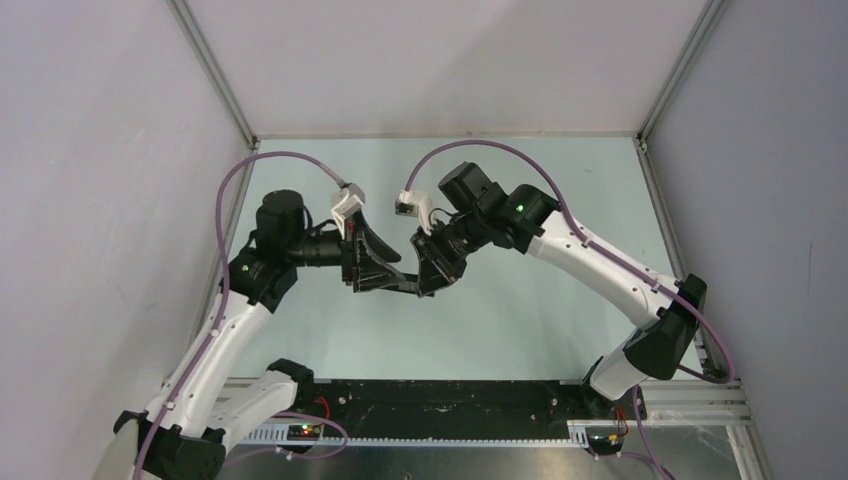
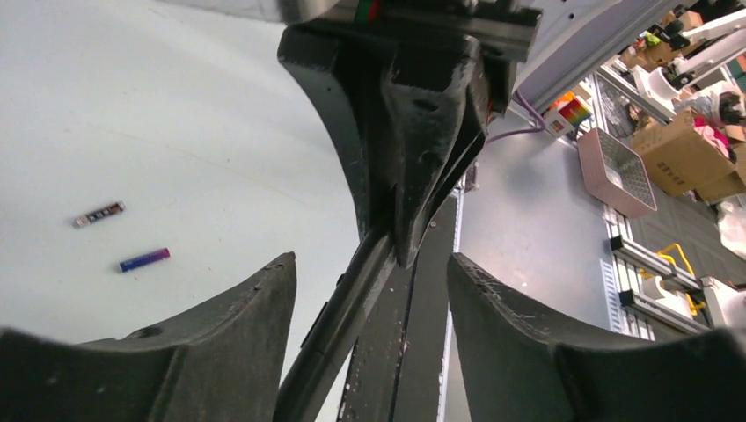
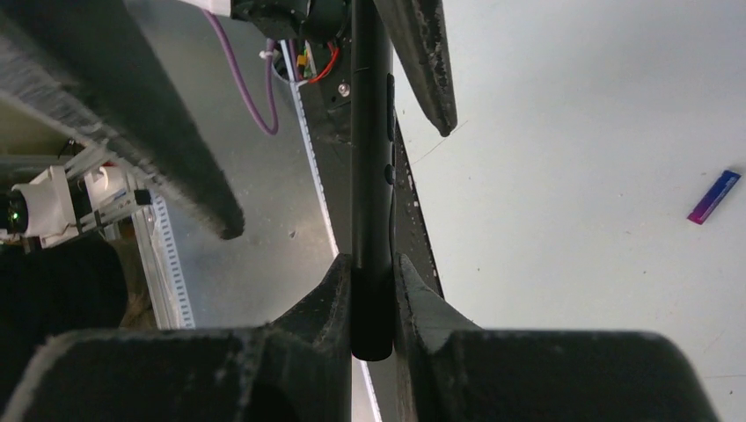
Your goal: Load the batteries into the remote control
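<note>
The remote control point(image 1: 408, 288) is a slim black bar held in the air between the two arms. My right gripper point(image 3: 372, 264) is shut on one end of it point(image 3: 370, 176). My left gripper point(image 2: 369, 264) is open, and its fingers point(image 2: 255, 308) straddle the remote's other end point(image 2: 339, 325) with a gap on each side. In the top view the left gripper point(image 1: 385, 283) and right gripper point(image 1: 432, 280) nearly meet. Two batteries lie apart on the table: a dark one with a pale end point(image 2: 98, 214) and a blue-purple one point(image 2: 145, 259), also in the right wrist view point(image 3: 713, 197).
Both arms hang over the pale table point(image 1: 520, 330), which is closed in by grey walls at the left, right and back. A black base rail point(image 1: 450, 410) runs along the near edge. Purple cables point(image 1: 290, 157) loop above both wrists.
</note>
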Tool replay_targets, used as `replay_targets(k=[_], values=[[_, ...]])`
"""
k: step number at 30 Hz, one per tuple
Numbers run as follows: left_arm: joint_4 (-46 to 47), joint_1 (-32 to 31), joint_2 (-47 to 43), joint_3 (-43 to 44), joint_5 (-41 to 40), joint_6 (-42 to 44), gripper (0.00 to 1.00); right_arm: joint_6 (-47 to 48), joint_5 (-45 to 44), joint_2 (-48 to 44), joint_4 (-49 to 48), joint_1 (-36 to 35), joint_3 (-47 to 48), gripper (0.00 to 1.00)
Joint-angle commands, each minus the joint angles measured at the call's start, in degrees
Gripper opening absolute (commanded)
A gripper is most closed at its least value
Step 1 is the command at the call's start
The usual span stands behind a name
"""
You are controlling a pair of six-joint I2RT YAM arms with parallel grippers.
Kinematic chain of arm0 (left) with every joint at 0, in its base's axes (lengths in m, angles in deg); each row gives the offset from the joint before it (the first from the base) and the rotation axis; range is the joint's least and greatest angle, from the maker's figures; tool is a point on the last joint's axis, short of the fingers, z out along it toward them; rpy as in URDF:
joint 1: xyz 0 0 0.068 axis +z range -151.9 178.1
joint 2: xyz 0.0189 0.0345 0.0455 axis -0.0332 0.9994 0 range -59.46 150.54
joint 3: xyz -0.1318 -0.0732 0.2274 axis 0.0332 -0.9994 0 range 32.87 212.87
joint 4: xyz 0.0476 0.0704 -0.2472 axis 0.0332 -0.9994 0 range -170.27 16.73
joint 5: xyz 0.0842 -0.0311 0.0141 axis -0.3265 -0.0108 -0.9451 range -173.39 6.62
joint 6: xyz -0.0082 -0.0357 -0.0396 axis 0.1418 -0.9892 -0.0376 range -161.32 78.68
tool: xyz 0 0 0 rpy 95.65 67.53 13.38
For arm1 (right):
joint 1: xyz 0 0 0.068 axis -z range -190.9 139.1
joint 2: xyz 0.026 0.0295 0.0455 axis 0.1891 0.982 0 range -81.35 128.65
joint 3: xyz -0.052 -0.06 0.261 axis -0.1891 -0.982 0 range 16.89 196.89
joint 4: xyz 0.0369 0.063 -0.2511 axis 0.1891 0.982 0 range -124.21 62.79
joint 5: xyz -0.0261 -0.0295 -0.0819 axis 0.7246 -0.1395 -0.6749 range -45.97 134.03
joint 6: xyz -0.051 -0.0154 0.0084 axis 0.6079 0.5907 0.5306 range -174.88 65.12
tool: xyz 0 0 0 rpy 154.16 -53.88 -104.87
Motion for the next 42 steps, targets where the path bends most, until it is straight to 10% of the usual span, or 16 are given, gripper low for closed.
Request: replay_targets(k=[1,14,21,34,35,39,42], values=[[0.4,-0.3,-1.0,-1.0,3.6,1.9,0.63,2.8,3.6,-0.4,2.5,-0.3,2.3,0.00],[0.1,-2.3,0.4,-5.4,9.9,3.3,0.70,6.6,7.5,-0.3,6.1,-0.4,5.0,0.00],[-0.5,-3.1,1.0,-5.2,9.1,3.6,0.31,8.2,8.8,-0.1,8.1,-0.4,6.1,0.00],[-1.4,-4.8,0.6,-4.2,7.9,4.7,0.00,7.4,8.9,1.9,8.6,0.1,9.2,0.00],[-1.5,-4.8,0.1,-3.9,7.6,4.8,0.00,7.1,8.8,1.6,8.4,0.2,9.0,0.03],[-1.6,-4.8,-1.7,-2.4,4.1,4.8,0.00,4.8,6.7,-1.1,5.1,2.0,6.4,0.70],[-1.5,-4.8,-2.8,-1.5,0.1,4.0,0.00,4.2,5.2,-5.2,0.8,2.8,2.5,0.91]])
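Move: The remote control, held near its right end by the right hand, runs leftward between the left hand's open fingers, its middle about 3 cm below and 1 cm to the right of the left hand, level fore and aft. From the right hand that middle is roughly 4 cm left, 1 cm ahead and 1 cm up. On the table, some 23 cm below the right hand, the blue battery lies about 14 cm ahead and 2 cm right, the dark battery about 19 cm ahead and 5 cm right. The left hand draws back about 4 cm and sinks some 3 cm with its open fingers astride the remote, turning some 10 degrees clockwise, then shuts on the remote's middle part and keeps its pinch. The right hand meanwhile keeps hold of the right end, drawing back about 3 cm and a little to its right while turning counter-clockwise, and only once the left has gripped does it open wide, let go and start easing forward and up. ##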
